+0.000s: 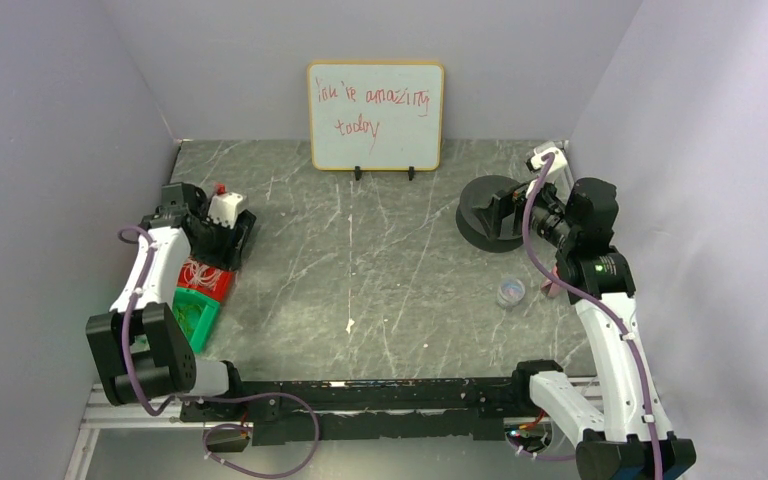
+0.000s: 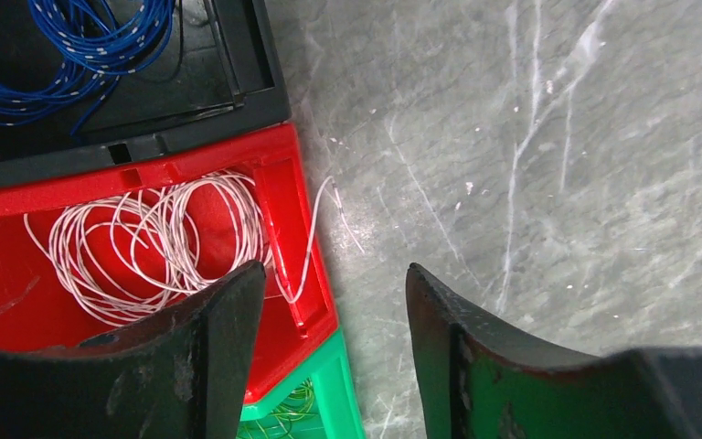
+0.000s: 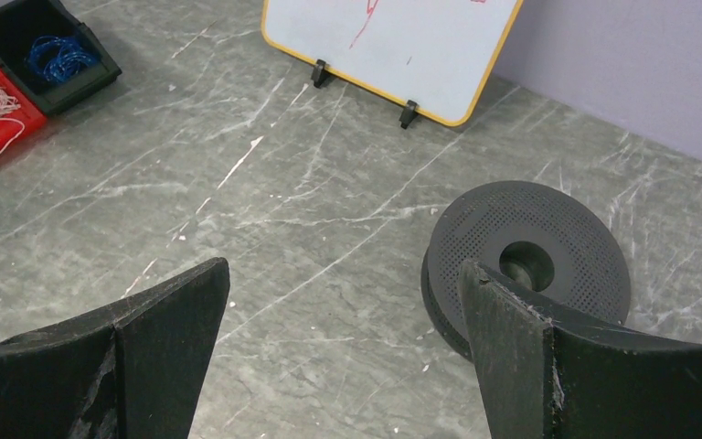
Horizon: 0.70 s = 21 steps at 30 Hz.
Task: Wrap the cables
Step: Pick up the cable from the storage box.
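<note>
The cables [image 2: 146, 242] are a loose coil of thin whitish wire lying in a red bin [image 2: 303, 229]. One end hangs over the bin's rim onto the table. My left gripper [image 2: 335, 279] is open and empty above the red bin's right rim, apart from the wire. From the top view the coil [image 1: 200, 273] lies just below my left gripper [image 1: 226, 248]. My right gripper [image 3: 343, 270] is open and empty over bare table, with the black spool [image 3: 548, 229] just beside its right finger. The top view shows my right gripper [image 1: 501, 212] at the spool [image 1: 482, 228].
A black bin with blue wires [image 2: 82, 46] adjoins the red bin at the far side; a green bin with green wires [image 2: 334, 393] adjoins it at the near side. A whiteboard [image 1: 375, 115] stands at the back wall. A small clear container [image 1: 510, 292] lies near the right arm.
</note>
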{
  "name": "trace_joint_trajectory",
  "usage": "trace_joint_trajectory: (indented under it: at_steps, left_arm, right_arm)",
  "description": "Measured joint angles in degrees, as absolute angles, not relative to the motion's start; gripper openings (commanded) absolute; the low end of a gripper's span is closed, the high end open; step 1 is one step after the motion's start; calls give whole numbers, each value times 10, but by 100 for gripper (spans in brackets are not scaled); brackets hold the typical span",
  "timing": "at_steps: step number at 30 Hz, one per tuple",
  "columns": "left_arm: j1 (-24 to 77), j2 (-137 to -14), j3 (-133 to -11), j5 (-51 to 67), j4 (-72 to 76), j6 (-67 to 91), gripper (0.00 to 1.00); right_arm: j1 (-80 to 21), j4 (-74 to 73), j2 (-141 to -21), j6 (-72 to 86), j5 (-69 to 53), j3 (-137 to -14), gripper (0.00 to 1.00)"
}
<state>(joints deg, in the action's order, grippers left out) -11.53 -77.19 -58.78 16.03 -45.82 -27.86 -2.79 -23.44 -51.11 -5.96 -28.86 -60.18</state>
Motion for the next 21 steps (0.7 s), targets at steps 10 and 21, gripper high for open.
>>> trace_joint_trajectory:
  at_steps: [10, 21]
  left_arm:
    - [-115, -823, -571, 125, -419, -294, 43]
    - [-115, -837, -561, 117, -404, -305, 28]
  right_arm:
    - [-28, -234, -514, -59, -291, -599, 99]
    - [-28, -230, -514, -59, -291, -594, 99]
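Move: The white cable's loose end, draped over the right rim of the red box, is roughly 5 cm below the left hand, 1 cm ahead and 2 cm to its left; the cable's coil lies about 8 cm left, 2 cm ahead and lower, inside the box. From this hand the blue cable is some 12 cm ahead and 5 cm left, the green cable some 13 cm back and 9 cm left. From the right hand, the loose end is about 60 cm left, roughly level fore and aft, and far below. Down, with a slight drift to the left, the left hand sinks about 4 cm onto the draped end of the white cable at the red box's right rim, easing off as it gets there. Meanwhile the already part-closed fingers keep narrowing to about half their starting gap, one on either side of the strand, still not shut; the wrist tilts only some 5 degrees. ##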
